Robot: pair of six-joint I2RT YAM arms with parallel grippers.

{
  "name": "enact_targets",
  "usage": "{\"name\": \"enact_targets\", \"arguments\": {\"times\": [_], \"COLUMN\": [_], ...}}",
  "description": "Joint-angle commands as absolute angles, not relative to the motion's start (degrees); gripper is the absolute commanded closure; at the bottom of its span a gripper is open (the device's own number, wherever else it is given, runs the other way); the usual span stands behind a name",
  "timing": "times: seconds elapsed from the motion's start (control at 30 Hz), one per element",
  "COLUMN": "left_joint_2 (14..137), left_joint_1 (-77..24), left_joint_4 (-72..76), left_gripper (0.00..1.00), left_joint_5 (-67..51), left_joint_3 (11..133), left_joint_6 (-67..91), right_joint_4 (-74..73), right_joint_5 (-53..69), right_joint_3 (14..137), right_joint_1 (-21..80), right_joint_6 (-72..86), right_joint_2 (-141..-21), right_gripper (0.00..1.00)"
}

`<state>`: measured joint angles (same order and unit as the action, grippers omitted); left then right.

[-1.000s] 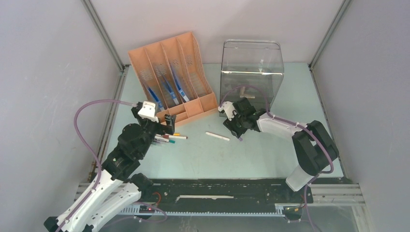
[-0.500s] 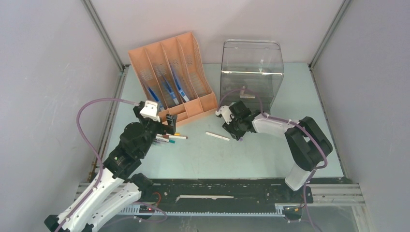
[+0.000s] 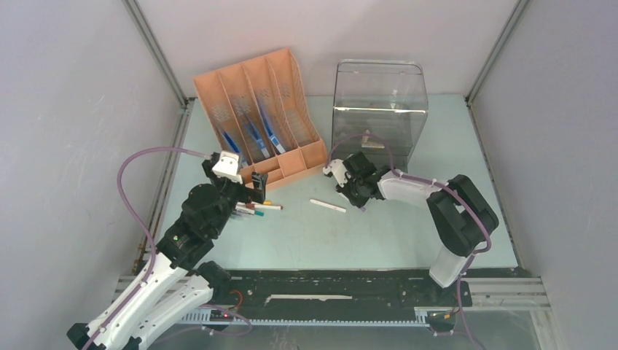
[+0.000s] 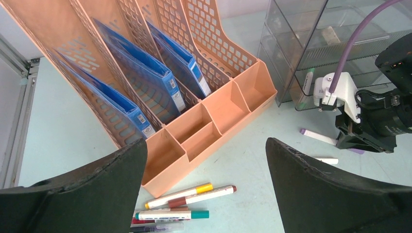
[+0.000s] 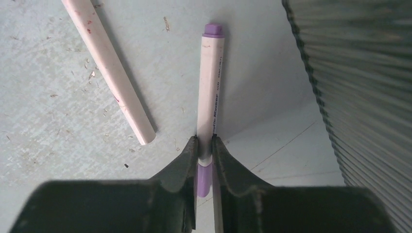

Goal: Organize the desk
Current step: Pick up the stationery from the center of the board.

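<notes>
The pale mint-green desk (image 3: 408,226) carries loose pens. My right gripper (image 5: 204,145) is shut on a white marker with purple ends (image 5: 210,97), low over the desk beside the clear drawer unit; both also show in the top view, the gripper (image 3: 356,193) and the marker's purple tip (image 3: 362,208). A plain white pen (image 5: 109,68) lies just left of it on the desk (image 3: 327,205). My left gripper (image 4: 205,143) is open and empty, above a cluster of markers (image 4: 189,199) in front of the orange organizer (image 4: 214,111).
The orange file organizer (image 3: 259,117) holds blue folders (image 4: 141,73) at back left, with small front compartments. The clear drawer unit (image 3: 379,109) stands at back right, close behind my right gripper. Grey walls and aluminium rails enclose the desk.
My right arm has shifted slightly to the left, and its gripper has closed on the purple-ended marker. My left arm has barely moved.
</notes>
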<state>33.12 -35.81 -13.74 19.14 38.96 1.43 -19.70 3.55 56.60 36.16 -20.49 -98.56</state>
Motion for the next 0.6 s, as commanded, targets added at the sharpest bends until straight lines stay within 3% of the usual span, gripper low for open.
{"name": "enact_targets", "arguments": {"times": [0.0,0.17,0.57], "left_joint_2": [33.15,32.98,33.14], "left_joint_1": [-35.42,-35.42,-35.38], "left_joint_4": [-12.11,-12.22,-12.22], "left_gripper": [0.00,0.00,0.00], "left_joint_5": [18.20,18.05,17.82], "left_joint_3": [39.55,39.55,39.46], "left_joint_6": [0.18,0.18,0.18], "right_joint_4": [-20.91,-20.57,-23.82], "right_joint_5": [1.94,0.70,8.27], "right_joint_3": [58.49,58.48,58.50], "right_joint_1": [38.06,38.93,38.48], "right_joint_6": [-21.27,-21.50,-27.26], "right_joint_2": [-100.15,-98.57,-88.54], "right_gripper": [0.85,1.00,1.00]}}
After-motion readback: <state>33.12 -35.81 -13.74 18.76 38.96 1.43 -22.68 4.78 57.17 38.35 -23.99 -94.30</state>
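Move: The right hand is down at the purple-capped marker with its fingers around the cap end; the marker's middle lies about 2 cm ahead and 2 cm left. The white marker is roughly 9 cm left, level with the hand, and the clear drawer cabinet's middle some 23 cm ahead, 7 cm right and 12 cm up. From the left hand, the purple-capped marker is about 6 cm ahead, 28 cm right and 26 cm below. The right fingers close to pinch the purple-capped marker near its cap, then lift it about 2.5 cm. ##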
